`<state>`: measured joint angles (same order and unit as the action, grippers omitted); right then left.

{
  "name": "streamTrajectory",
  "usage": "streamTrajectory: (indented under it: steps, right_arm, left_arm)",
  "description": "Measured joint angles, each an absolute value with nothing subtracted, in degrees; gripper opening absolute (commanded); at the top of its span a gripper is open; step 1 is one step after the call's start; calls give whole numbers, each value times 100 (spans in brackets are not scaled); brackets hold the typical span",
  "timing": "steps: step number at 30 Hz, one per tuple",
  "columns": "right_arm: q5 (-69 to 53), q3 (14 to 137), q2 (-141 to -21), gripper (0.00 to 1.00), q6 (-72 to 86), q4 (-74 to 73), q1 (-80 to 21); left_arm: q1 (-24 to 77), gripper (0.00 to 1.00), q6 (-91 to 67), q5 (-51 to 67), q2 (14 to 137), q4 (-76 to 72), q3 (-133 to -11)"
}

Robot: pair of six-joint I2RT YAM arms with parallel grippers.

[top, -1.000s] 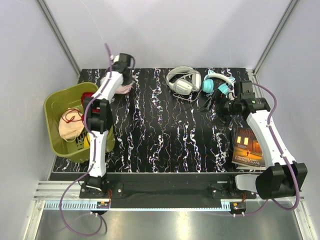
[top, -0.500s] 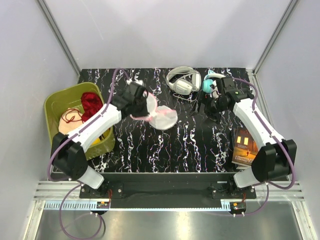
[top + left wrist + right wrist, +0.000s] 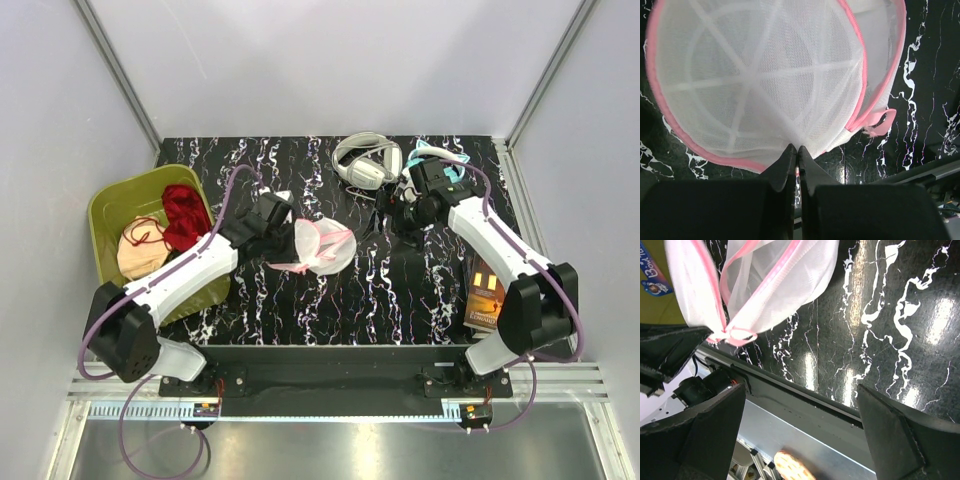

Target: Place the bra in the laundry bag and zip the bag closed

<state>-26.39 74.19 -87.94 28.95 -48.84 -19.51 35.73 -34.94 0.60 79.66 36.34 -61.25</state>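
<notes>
The laundry bag (image 3: 322,246), white mesh with pink zipper trim, sits mid-table. My left gripper (image 3: 281,239) is on its left side. In the left wrist view the bag (image 3: 760,80) fills the upper frame, and the left gripper (image 3: 797,150) is shut on the mesh at its pink edge. The zipper looks partly open, with a pink tab (image 3: 881,124) hanging free. The peach bra (image 3: 140,255) lies in the green basket (image 3: 112,205). My right gripper (image 3: 392,213) stands open to the right of the bag. Its wrist view shows the bag (image 3: 765,285) ahead and nothing between the fingers (image 3: 705,435).
A dark red garment (image 3: 184,208) lies in the basket beside the bra. White headphones (image 3: 366,160) and teal headphones (image 3: 436,166) sit at the back right. A book (image 3: 488,296) lies near the right edge.
My left arm swung from the back left corner to mid-table, carrying the laundry bag and lifting it. The right arm moved left toward the bag, jaws still wide.
</notes>
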Motion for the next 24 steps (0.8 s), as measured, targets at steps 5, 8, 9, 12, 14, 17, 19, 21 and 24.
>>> streamTrajectory:
  steps: [5, 8, 9, 12, 14, 17, 19, 21, 24]
  right_arm:
    - [-2613, 7419, -8962, 100, 2923, -4781, -1973]
    - [-2609, 7422, -8997, 100, 2945, -4770, -2001]
    - [-2609, 7419, -9002, 100, 2956, -4770, -2012]
    - [-2602, 7422, -9017, 100, 2958, -4764, -2032]
    - [-2593, 7424, -9061, 100, 2958, -4759, -2036]
    - [-2598, 7435, -9188, 100, 2954, -4727, -2038]
    - [-2604, 7452, -9308, 100, 2930, -4644, -2047]
    - [-2626, 7518, -9465, 100, 2897, -4543, -2075]
    - [-2700, 7684, -9719, 100, 2801, -4377, -2147]
  left_arm:
    - [3592, 6, -3494, 69, 7922, 3544, -5907]
    - [3592, 6, -3483, 71, 7920, 3542, -5872]
    - [3592, 6, -3474, 71, 7911, 3527, -5872]
    - [3605, 6, -3435, 71, 7902, 3498, -5874]
    - [3634, 6, -3404, 69, 7902, 3498, -5874]
    - [3741, 29, -3380, -34, 7883, 3514, -5881]
    - [3857, 47, -3334, -169, 7762, 3590, -5878]
    - [3931, 64, -3291, -263, 7535, 3669, -5876]
    - [3968, 73, -3330, -364, 6995, 3771, -5867]
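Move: The left fingers still pinch the laundry bag's near-left edge; the bag's middle lies about 3 cm ahead of that hand, 6 cm to its right and some 6 cm below. From the wide-open right hand, the bag's middle is about 10 cm left, 2 cm back and 9 cm down. The grey headphones stand some 15 cm ahead of the right hand and 1 cm left; the cat-ear headphones are 15 cm ahead, 13 cm right. Left fingers open off the laundry bag, rising about 4 cm; right hand sinks 3 cm, forward-left towards the bag. ##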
